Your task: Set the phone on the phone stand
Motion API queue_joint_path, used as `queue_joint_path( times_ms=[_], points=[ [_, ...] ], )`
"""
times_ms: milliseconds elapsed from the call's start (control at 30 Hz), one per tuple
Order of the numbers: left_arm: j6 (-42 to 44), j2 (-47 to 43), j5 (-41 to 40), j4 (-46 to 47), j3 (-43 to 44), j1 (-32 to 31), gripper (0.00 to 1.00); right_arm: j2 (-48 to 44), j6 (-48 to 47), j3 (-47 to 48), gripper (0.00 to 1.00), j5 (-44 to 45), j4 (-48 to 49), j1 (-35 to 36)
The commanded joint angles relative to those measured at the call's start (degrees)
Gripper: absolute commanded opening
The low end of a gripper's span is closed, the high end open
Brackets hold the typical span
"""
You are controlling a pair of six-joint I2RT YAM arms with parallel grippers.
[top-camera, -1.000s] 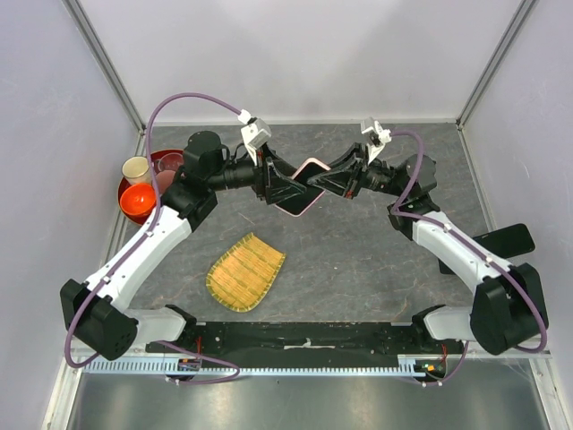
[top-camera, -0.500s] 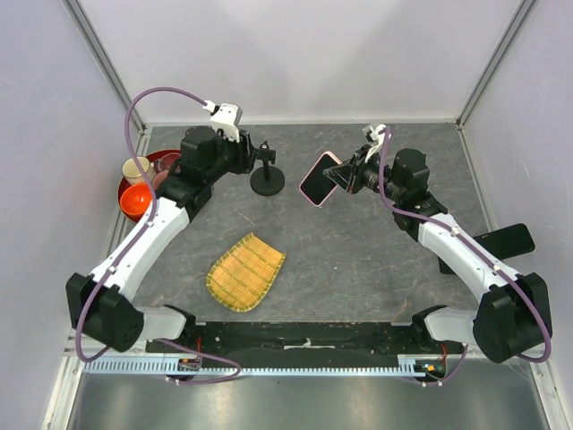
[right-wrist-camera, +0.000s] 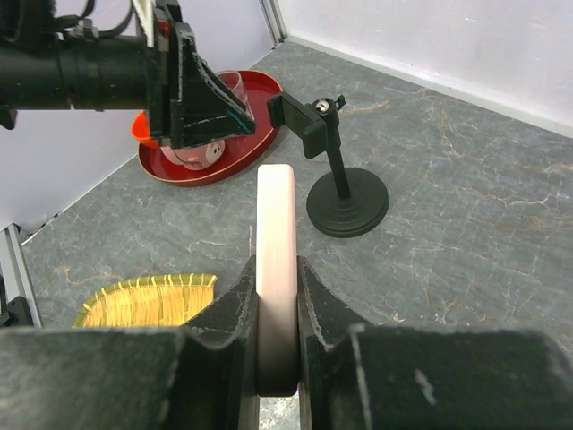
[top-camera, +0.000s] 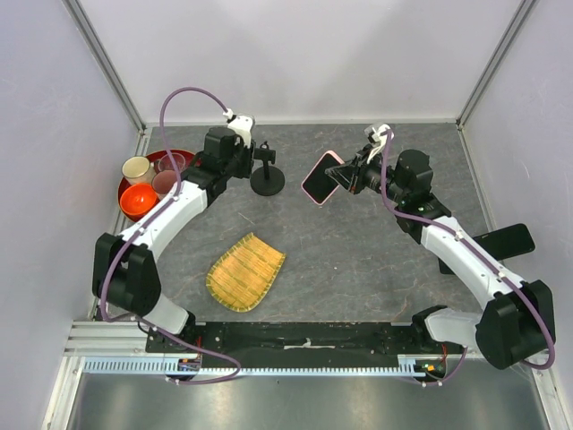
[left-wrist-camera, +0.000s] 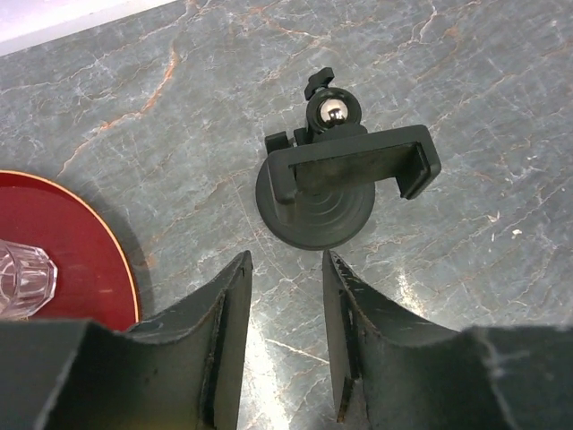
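Note:
The phone (top-camera: 320,178), black screen with a pale pink rim, hangs tilted above the table with my right gripper (top-camera: 343,177) shut on its right end. In the right wrist view its pink edge (right-wrist-camera: 275,224) stands upright, clamped by both fingers of the right gripper (right-wrist-camera: 276,269). The phone stand (top-camera: 267,176), a black disc base with a thin post and a clamp, stands to the phone's left, apart from it. My left gripper (top-camera: 252,159) hovers just left of the stand. Seen from the left wrist, the left gripper (left-wrist-camera: 285,262) is open and holds nothing, with the stand's clamp (left-wrist-camera: 354,164) ahead of it.
A red tray (top-camera: 183,153) at the left holds an orange bowl (top-camera: 137,199), a beige cup (top-camera: 136,168) and a glass (top-camera: 168,162). A yellow bamboo mat (top-camera: 245,270) lies front centre. A long flat black object (top-camera: 507,240) rests at the right edge. Walls close in on three sides.
Both grippers were at the phone a second ago. The left one let go, drew back left beside the stand and narrowed by nearly half. The right one carried the phone rightwards.

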Motion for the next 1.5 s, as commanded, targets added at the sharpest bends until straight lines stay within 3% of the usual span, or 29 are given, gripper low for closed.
queue_joint_path(
  times_ms=[0, 200, 567, 700, 1033, 1333, 1433, 1467],
  points=[
    [4.05, 2.4, -1.95, 2.99, 3.87, -0.08, 0.43, -2.89, -0.97, 2.05, 0.0, -0.17, 5.05, 0.06],
    [4.67, 5.48, -1.68, 4.13, 5.89, 0.0, 0.51, -2.98, -1.15, 1.61, 0.0, -0.52, 5.58, 0.06],
    [0.72, 7.85, 6.14, 5.54, 7.21, 3.96, 0.43, -2.71, -0.79, 1.25, 0.0, -1.31, 6.55, 0.06],
    [0.28, 8.64, 9.91, 5.89, 7.74, 4.49, 0.35, -2.27, -0.71, 1.34, 0.0, -1.57, 6.64, 0.06],
    [1.15, 9.26, 13.96, 6.5, 8.0, 4.58, 0.4, -1.75, -0.09, 1.34, 0.0, -2.89, 7.78, 0.06],
    [0.72, 10.14, 14.75, 6.59, 8.18, 5.28, 0.27, -1.22, 0.44, 1.34, 0.0, -3.42, 8.39, 0.06],
    [0.63, 10.23, 14.93, 6.24, 8.44, 5.28, 0.12, -1.31, 0.26, 1.52, 0.0, -3.07, 8.22, 0.06],
    [0.71, 10.06, 14.84, 5.98, 8.36, 5.28, 0.03, -1.39, -0.17, 1.52, 0.0, -2.81, 7.87, 0.06]
  ],
)
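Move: The left hand, half open, has the phone stand's clamp just out of reach, its middle about 4 cm ahead, 4 cm to the right and 3 cm below. The red tray lies some 23 cm to the left of that hand, 2 cm ahead and 17 cm below; the phone hangs about 17 cm to its right, 9 cm back and 8 cm above. From the right hand, which holds the phone, the clamp is roughly 11 cm ahead, 17 cm left and 11 cm below. The left hand eases forward about 4 cm and sinks a bit under 2 cm to the near left end of the phone stand's clamp, turning slightly clockwise (5 degrees or so) once most of the reach is done, while its fingers narrow from half open to nearly shut and pinch that end. The right hand keeps its grip on the phone's edge off to the right, only creeping up about 1 cm. ##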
